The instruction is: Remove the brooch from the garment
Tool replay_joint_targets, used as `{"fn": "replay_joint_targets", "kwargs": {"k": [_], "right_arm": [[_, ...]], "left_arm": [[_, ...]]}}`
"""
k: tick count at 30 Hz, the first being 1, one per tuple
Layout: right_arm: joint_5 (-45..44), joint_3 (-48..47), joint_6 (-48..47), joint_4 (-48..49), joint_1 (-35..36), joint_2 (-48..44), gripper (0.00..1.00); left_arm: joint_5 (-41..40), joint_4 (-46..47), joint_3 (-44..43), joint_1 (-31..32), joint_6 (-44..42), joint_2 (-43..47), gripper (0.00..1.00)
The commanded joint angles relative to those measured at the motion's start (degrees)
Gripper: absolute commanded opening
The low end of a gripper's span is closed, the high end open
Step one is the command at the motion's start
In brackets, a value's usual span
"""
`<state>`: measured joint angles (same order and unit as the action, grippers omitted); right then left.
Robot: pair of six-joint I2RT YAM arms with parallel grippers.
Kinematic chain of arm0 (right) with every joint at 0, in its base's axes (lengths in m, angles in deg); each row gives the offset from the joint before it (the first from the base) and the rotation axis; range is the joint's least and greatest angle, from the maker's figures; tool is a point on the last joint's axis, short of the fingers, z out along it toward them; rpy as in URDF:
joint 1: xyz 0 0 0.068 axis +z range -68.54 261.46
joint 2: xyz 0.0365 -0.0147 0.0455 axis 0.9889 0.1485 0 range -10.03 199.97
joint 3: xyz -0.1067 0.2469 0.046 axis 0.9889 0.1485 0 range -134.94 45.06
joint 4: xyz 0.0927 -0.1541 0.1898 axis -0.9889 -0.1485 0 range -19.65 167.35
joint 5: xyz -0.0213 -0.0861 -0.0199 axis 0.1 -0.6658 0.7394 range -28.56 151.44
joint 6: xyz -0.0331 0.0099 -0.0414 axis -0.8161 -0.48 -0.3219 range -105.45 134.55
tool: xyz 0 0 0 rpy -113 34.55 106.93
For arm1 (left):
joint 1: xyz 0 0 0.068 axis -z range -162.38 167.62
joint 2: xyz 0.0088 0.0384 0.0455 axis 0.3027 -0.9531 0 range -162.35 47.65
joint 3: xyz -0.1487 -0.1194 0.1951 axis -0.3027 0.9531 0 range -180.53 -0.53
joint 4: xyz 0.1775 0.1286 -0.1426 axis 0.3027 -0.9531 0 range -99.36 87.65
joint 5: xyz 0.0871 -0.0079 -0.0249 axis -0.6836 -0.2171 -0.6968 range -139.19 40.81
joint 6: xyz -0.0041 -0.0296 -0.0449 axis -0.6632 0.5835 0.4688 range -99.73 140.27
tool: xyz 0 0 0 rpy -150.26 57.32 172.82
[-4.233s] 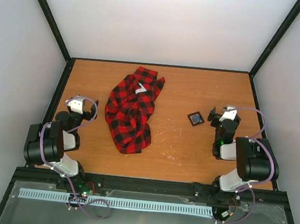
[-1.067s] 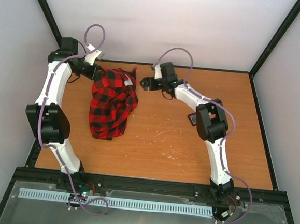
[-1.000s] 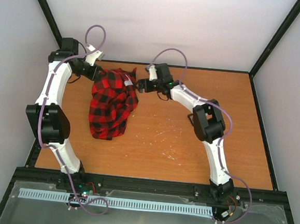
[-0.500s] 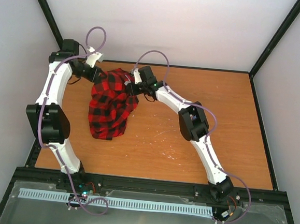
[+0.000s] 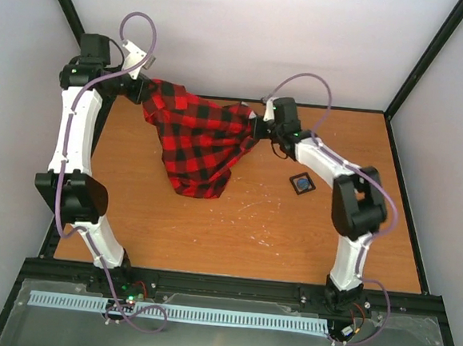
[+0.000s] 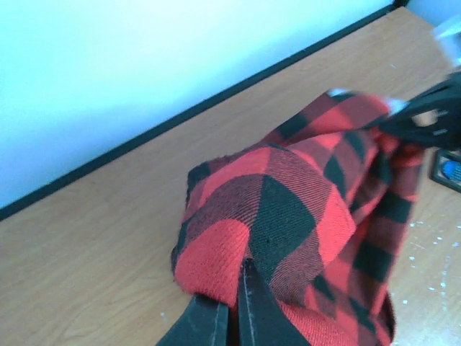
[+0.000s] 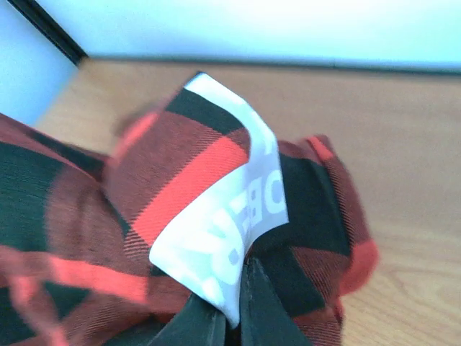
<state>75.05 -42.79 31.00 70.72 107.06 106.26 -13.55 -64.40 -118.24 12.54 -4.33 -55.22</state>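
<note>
The garment (image 5: 198,142), a red-and-black checked shirt, hangs stretched between my two grippers above the table's back half. My left gripper (image 5: 139,87) is shut on its left corner, and the left wrist view shows cloth (image 6: 288,216) pinched at the closed tips (image 6: 241,272). My right gripper (image 5: 256,127) is shut on the right corner. In the right wrist view its tips (image 7: 241,277) clamp a fold of the shirt (image 7: 180,173) that carries a white printed patch (image 7: 230,223). No brooch shows on the cloth in view.
A small dark square with a round blue centre (image 5: 301,182) lies on the wooden table (image 5: 291,226), right of the hanging shirt and under the right forearm. It shows at the edge of the left wrist view (image 6: 448,170). Black frame posts and white walls enclose the table.
The right gripper has shut on the shirt's edge and pulled it rightward. The left gripper has risen. The bunched shirt now hangs spread between them.
</note>
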Motion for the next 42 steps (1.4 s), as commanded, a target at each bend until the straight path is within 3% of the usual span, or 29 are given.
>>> {"fn": "replay_joint_targets", "kwargs": {"k": [1, 9, 17, 23, 28, 36, 42], "right_arm": [[-0.6, 7.18, 0.81, 11.59, 0.93, -13.16, 0.03], [2.91, 8.92, -0.11, 11.41, 0.66, -25.13, 0.03], [3.91, 3.83, -2.6, 8.87, 0.76, -33.94, 0.03], [-1.79, -7.73, -7.88, 2.65, 0.68, -29.84, 0.02], [-4.66, -13.15, -9.16, 1.5, 0.58, -26.19, 0.03], [-0.6, -5.65, -9.28, -0.89, 4.91, -30.97, 0.03], [0.32, -2.24, -6.64, -7.38, 12.66, -35.36, 0.03]], "left_arm": [[-7.42, 5.47, -2.56, 0.17, 1.52, 2.39, 0.01], [-21.94, 13.44, -0.63, 0.16, 3.1, 4.53, 0.01], [-21.4, 21.93, -1.14, 0.16, 2.55, 13.35, 0.01], [-19.25, 21.52, -9.84, 0.16, 2.92, 8.94, 0.01], [-22.81, 23.56, -14.99, 0.17, 3.78, 3.5, 0.01], [-18.5, 22.83, -6.82, 0.16, 2.51, 6.13, 0.01], [-16.03, 26.43, 9.99, 0.23, -0.74, 13.04, 0.03]]}}
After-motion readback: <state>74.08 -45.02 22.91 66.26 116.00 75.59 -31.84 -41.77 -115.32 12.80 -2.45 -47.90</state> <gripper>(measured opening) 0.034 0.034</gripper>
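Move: Between the two hands, which already pinch it, the garment's middle hangs about 18 cm right of the left hand, 2 cm back and 23 below. From the right hand it is some 19 cm left, 4 back and 8 below. The garment's white label lies at the right fingertips, roughly 2 cm ahead and 2 left at their height. The dark square case sits on the table about 11 cm back, 16 right and 14 below the right hand. Hoisting the garment with both grips kept shut, the right hand rises fast by about 37 cm while drawing back and its fingers tip upward, then sinks some 9 cm, drifting farther back and left. The left hand first eases forward and left, climbs roughly 20 cm with fingers tipping up, then drops about half of that again. ##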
